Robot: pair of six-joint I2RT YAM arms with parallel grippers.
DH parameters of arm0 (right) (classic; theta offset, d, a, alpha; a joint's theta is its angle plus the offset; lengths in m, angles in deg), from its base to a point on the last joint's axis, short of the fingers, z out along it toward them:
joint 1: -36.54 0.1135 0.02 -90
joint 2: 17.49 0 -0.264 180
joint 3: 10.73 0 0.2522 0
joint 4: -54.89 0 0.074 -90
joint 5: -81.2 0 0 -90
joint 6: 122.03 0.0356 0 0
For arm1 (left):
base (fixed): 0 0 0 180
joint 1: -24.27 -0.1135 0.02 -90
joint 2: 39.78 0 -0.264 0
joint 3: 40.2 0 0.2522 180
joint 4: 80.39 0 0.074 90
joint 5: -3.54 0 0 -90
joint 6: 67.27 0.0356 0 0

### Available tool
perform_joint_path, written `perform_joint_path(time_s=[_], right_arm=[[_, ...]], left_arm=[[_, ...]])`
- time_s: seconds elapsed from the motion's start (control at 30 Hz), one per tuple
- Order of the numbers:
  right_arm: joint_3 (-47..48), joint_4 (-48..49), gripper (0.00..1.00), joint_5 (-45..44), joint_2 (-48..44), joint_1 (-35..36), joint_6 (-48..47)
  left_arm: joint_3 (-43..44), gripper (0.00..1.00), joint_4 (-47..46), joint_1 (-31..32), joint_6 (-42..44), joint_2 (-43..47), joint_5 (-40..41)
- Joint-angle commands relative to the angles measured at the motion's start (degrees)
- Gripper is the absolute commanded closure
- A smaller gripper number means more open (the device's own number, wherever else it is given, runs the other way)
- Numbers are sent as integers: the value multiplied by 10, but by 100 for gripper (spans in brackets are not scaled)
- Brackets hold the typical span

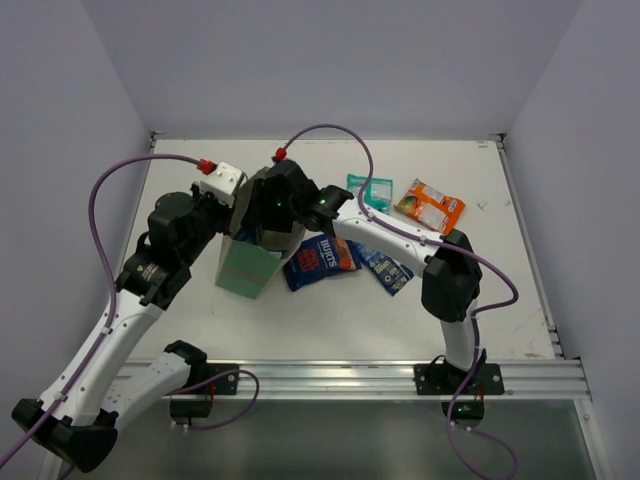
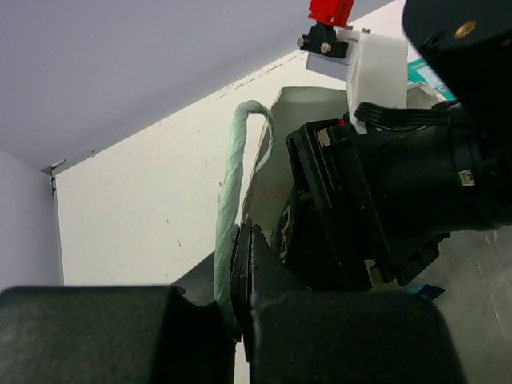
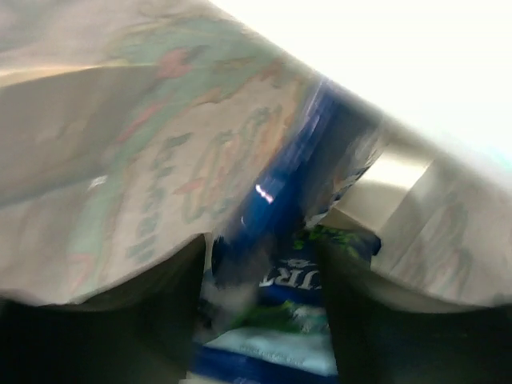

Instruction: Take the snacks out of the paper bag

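Note:
The paper bag stands upright at the table's left middle. My left gripper is shut on its mint string handle, holding it up at the bag's top. My right gripper reaches down into the bag's mouth. Inside, against the patterned wall, its open fingers stand on either side of a blue snack packet; the picture is blurred. Out on the table lie a blue packet with a red label, another blue one, a teal one and an orange one.
The right arm's forearm stretches over the blue packets on the table. White walls close the table at the back and sides. A metal rail runs along the near edge by the arm bases.

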Motion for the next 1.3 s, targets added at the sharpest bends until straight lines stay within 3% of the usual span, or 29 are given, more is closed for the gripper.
perform_joint_path(time_s=[0.0, 0.03, 0.17, 0.4, 0.8, 1.03, 1.27], right_arm=[[1, 23, 50, -16, 6, 3, 13], [-6, 30, 71, -17, 1, 3, 11], [-42, 62, 99, -20, -72, 3, -20], [-9, 63, 100, -6, -170, -4, -106], [64, 66, 100, 153, -259, -65, -181], [140, -5, 100, 235, -290, -195, -184], [103, -8, 100, 292, -309, -249, -188]], left_arm=[[6, 100, -26, -3, -6, 16, -4], [3, 100, -24, -3, -6, 19, -2], [-10, 100, -21, -3, -6, 26, 14], [-17, 100, -8, -3, -9, 30, 36], [-8, 100, -1, -3, 1, 30, 83], [-13, 100, 23, -3, 4, 34, 113], [-28, 100, 29, -3, -10, 45, 111]])
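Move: The blue snack packet inside the paper bag is almost between the right hand's half-closed fingers, its middle about 2 cm ahead, 3 cm left and 4 cm below. The paper bag's own middle is some 2 cm back, 3 cm left and 8 cm down; outside on the table, about 20 cm below the hand, the Burts packet lies 15 cm right and 2 cm back, the teal packet 28 cm right and 13 cm ahead. From the left hand the blue packet is about 4 cm ahead, 2 cm right and 14 cm below. The right hand sinks another 2 cm or so into the paper bag while its fingers shut and pinch the blue packet, then it rises fast by about 34 cm, drawing the packet up out of the mouth, tilting the fingers up some 40 degrees and, in the upper part, swinging about 20 cm to the right, away from the bag. The left hand keeps its grip on the bag's handle and rim, drawing them some 4 cm left with a slight sink and a small counter-clockwise turn. ##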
